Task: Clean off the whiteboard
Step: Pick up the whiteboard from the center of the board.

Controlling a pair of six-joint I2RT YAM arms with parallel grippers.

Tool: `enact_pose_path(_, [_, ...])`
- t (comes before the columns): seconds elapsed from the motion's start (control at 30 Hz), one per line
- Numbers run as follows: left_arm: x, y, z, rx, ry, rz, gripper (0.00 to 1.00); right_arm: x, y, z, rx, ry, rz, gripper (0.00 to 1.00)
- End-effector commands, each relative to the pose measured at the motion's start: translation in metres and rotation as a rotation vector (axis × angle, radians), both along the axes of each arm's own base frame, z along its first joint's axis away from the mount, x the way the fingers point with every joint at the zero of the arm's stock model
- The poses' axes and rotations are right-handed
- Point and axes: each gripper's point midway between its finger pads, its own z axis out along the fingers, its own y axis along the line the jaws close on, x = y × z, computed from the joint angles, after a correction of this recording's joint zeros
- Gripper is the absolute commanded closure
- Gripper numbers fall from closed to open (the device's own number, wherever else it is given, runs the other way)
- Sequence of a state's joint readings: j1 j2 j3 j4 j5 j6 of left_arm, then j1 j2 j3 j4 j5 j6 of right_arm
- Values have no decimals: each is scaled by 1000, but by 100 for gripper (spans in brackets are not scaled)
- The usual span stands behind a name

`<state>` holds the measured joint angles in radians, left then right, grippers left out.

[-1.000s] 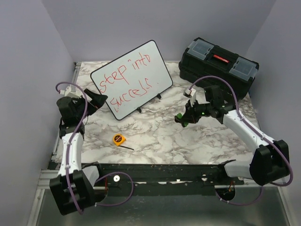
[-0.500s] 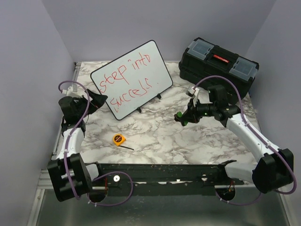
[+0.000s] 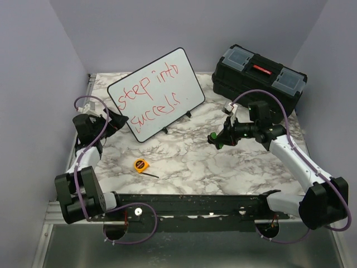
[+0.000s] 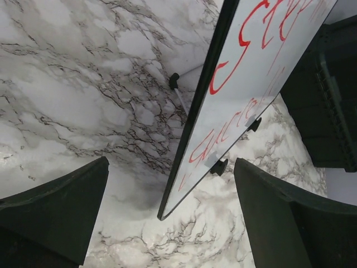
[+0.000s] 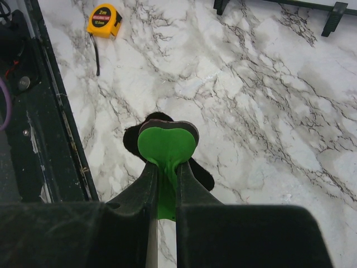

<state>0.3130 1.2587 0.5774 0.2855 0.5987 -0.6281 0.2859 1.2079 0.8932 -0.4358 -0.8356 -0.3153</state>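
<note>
The whiteboard (image 3: 156, 95) stands tilted on an easel with thin grey legs and carries red handwriting. My left gripper (image 3: 118, 120) is open at its lower left corner. In the left wrist view the board's black-rimmed edge (image 4: 223, 33) and bottom corner run between my wide-apart fingers (image 4: 56, 206), touching neither; the gripper (image 4: 170, 167) holds nothing. My right gripper (image 3: 222, 135) hovers over the table right of the board, shut on a green eraser (image 5: 167, 146) with a dark felt pad. That eraser (image 3: 214, 139) points toward the board.
A black toolbox (image 3: 259, 78) sits at the back right, also seen behind the board (image 4: 334, 84). A yellow tape measure (image 3: 141, 165) lies near the front left (image 5: 104, 19). Easel feet (image 3: 163, 130) rest on the marble top. A black rail (image 3: 189, 204) runs along the near edge.
My left arm has swung round and brought its open gripper closer to the board's lower left corner. The right gripper with the eraser shifted slightly, then held still.
</note>
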Motion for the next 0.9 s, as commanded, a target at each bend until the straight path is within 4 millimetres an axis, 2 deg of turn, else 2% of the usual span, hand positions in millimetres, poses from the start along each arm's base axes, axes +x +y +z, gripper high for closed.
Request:
enact_pose_path(0.0, [20, 6, 20, 28, -92, -16, 7, -4, 0, -1, 11, 6, 24, 99])
enact_pose_path(0.17, [34, 4, 22, 1, -128, -47, 9, -4, 0, -2, 8, 6, 24, 99])
enact_pose_path(0.27, [42, -5, 24, -44, -177, -116, 18, -3, -1, -4, 2, 10, 19, 99])
enact_pose_path(0.37, [46, -9, 23, -79, -197, -142, 21, -1, -3, -5, -1, 11, 12, 99])
enact_pose_path(0.67, [36, -19, 18, -134, -267, -176, 31, 1, -3, -7, -5, 17, 11, 99])
enact_pose_path(0.87, [32, -20, 5, -185, -271, -152, 37, 0, -4, -5, -5, 8, 9, 99])
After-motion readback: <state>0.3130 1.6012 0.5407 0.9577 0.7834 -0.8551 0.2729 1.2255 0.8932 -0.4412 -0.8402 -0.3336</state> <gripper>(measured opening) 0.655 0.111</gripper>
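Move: The left hand's target, the middle of the whiteboard's left edge, is about 4 cm ahead, 2 cm to its right and roughly level with it; the board's centre lies some 9 cm ahead and 15 cm right. The tape measure sits about 16 cm back, 8 cm right and 8 cm below; the nearer black foot clip is 3 cm back, 17 cm right. From the right hand, that left edge is about 13 cm ahead and 36 cm to the left. With the whiteboard's left edge lying between the open left fingers and no touch to be seen, the left hand reaches forward about 4 cm to the edge, then eases some 2 cm to its right. Meanwhile the wrist tips up and turns clockwise roughly 10 degrees each, and the fingers narrow from nearly wide to about two thirds open. The right hand stays put, still pinching the green eraser. ##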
